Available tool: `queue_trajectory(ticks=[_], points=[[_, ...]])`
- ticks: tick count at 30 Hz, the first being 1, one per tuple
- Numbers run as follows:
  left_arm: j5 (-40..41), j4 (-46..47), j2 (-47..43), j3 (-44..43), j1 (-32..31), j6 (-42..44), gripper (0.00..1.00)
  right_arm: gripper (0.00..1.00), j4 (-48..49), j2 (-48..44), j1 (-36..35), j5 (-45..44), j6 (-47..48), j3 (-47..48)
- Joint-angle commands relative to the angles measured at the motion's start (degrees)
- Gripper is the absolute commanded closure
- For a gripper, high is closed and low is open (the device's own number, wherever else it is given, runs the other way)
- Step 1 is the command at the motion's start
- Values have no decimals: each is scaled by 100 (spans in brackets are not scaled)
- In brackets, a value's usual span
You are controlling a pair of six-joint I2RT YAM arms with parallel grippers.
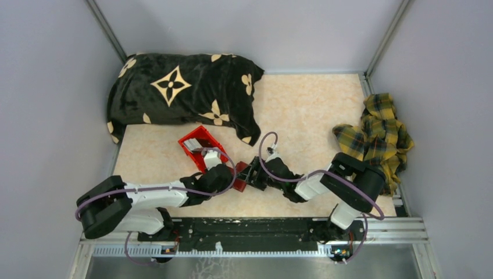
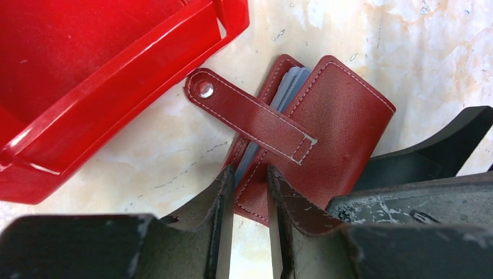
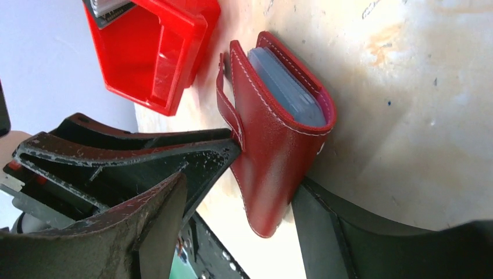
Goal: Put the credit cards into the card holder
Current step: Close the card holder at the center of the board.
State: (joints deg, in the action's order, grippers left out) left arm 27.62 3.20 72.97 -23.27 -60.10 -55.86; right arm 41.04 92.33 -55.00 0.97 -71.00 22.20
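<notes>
The dark-red card holder (image 2: 343,125) lies folded on the table, its snap strap (image 2: 247,116) loose across the front cover; blue-grey lining (image 3: 285,87) shows inside. In the top view it (image 1: 240,170) sits between both grippers. My left gripper (image 2: 250,173) points down at its corner, jaws a narrow gap apart astride the cover's edge. My right gripper (image 3: 241,186) stands open and wide around the holder's near end, one finger (image 3: 325,226) under its back. Pale credit cards (image 1: 199,138) lie in the red bin, and their edge (image 3: 107,7) shows in the right wrist view.
The red plastic bin (image 1: 200,150) stands just left of the holder, close to my left gripper (image 1: 228,174). A black cushion with tan flowers (image 1: 180,93) lies at the back left. A yellow plaid cloth (image 1: 378,136) is bunched at the right wall.
</notes>
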Motion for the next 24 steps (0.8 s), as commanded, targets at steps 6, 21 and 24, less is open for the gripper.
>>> queue_trajectory(ticks=[6,21,24], points=[[-794,102,777,199,-255,-216,71,42,-83,1057,-170,-200,60,-507],[-877,460,824,315,-522,-540,72,75,3019,1093,-173,-316,432,-1377],[-907,580,903,275,-608,-595,72,80,3274,993,-156,-278,533,-1434]])
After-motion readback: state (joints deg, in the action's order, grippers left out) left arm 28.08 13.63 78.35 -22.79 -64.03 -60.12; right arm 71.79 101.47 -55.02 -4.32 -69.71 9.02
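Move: The folded card holder is already between my left fingertips, its middle about 3 cm to that hand's right and 1 cm ahead. From my right hand, whose open fingers straddle its folded side, its middle lies about 2 cm ahead and 1 cm left, about a centimetre below. From my left hand the red box stands roughly 9 cm ahead and 9 cm left; the dark pillow's near corner is some 12 cm ahead and 7 cm right. I close my wide-open right fingers on the folded side of the card holder and pinch it, first easing that hand about 1 cm forward and down, then drawing it some 3 cm right and slightly back. My left hand keeps its hold on the holder and travels with it, also about 3.5 cm right, rolling slightly so its left side dips. ##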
